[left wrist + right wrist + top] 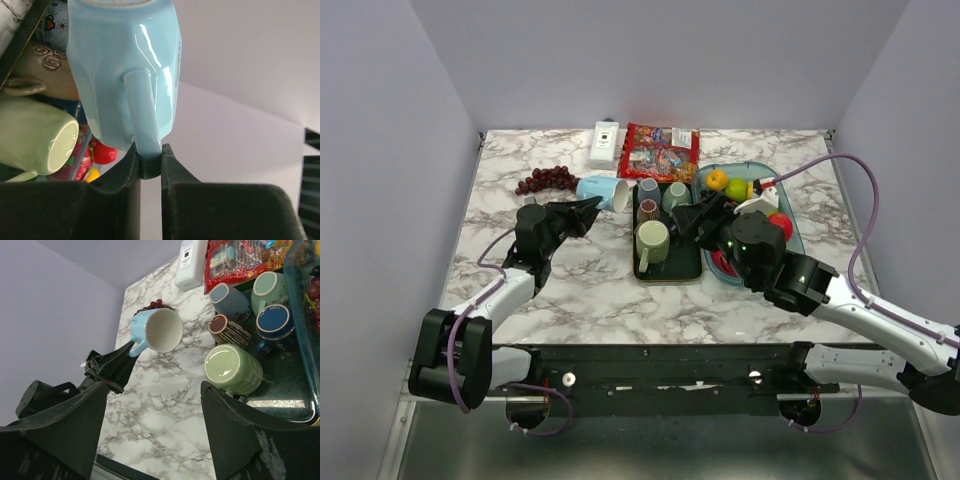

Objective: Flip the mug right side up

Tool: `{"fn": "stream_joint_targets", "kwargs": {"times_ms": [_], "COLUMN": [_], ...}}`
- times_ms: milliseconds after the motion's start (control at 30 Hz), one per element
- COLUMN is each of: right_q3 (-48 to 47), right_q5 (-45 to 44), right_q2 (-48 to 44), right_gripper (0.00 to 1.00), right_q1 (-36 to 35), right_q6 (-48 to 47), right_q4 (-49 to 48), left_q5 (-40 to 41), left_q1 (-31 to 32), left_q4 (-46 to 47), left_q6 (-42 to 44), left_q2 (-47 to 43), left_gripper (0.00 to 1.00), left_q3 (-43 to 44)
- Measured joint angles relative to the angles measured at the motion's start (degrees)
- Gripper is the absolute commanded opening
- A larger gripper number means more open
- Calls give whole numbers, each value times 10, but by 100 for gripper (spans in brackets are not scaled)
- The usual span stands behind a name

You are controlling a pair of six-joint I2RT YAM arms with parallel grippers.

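Note:
A light blue mug (603, 190) is held on its side left of the dark tray, with its white mouth facing right. It also shows in the right wrist view (156, 330). My left gripper (590, 208) is shut on the mug's handle (142, 115), and the mug body (115, 60) fills the left wrist view above my gripper (149, 152). The mug does not touch the table. My right gripper (696, 216) is open and empty over the right side of the dark tray, and its jaws stand wide apart in its wrist view (154, 390).
A dark tray (672, 270) holds a light green mug (653, 242) with its base showing (233, 369), and several smaller mugs. A teal tray of fruit (794, 240) lies to the right. Grapes (546, 180), a white box (606, 142) and a red snack bag (660, 152) lie at the back.

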State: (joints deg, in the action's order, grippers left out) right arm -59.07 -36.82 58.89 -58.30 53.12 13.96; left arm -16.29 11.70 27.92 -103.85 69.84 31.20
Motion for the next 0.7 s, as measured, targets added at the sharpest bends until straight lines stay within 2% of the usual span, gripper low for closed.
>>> {"fn": "stream_joint_targets", "kwargs": {"times_ms": [167,333,467,700], "right_q3": [-1,-38,-63,-86], "right_q5": [0,21,98,224], "right_q2": [13,94,162,245], "right_gripper": [83,84,85,81], "right_q1": [0,0,17,105], "right_q6": [-11,-87,-150,-177], "right_q4": [17,15,-35,-115], "left_q5": [42,59,60,60], "left_q1": [0,3,12,14], "left_q4": [59,105,118,97], "left_q6": [-66,-88,-96,-99], "left_q2": [5,3,-6,-48], "left_gripper": [0,0,0,0], "left_q3": [-12,-20,-52,-88]}}
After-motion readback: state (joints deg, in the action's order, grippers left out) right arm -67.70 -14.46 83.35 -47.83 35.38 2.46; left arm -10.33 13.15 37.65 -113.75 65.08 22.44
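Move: The blue mug lies on its side in the air, its handle in the left fingers, its middle about 4 cm ahead of that hand. From the right hand the mug is some 14 cm forward, 16 cm left and 9 cm lower. Below, from the left hand, the green mug is about 11 cm right and 2 cm ahead, the brown cup 10 cm right and 10 cm ahead; the grapes are roughly 18 cm left and 19 cm ahead. The left fingers keep their pinch on the blue mug's handle; that hand edges a little forward, left and up some 3 cm, then sinks and draws back about 3 cm, rolling its left side down roughly 10 degrees. Still wide open, the right hand sinks, swings left and then reaches forward towards the mug, about 8 cm each forward and left and 6 cm down, rolling its left side down and turning some 15 degrees counter-clockwise. ##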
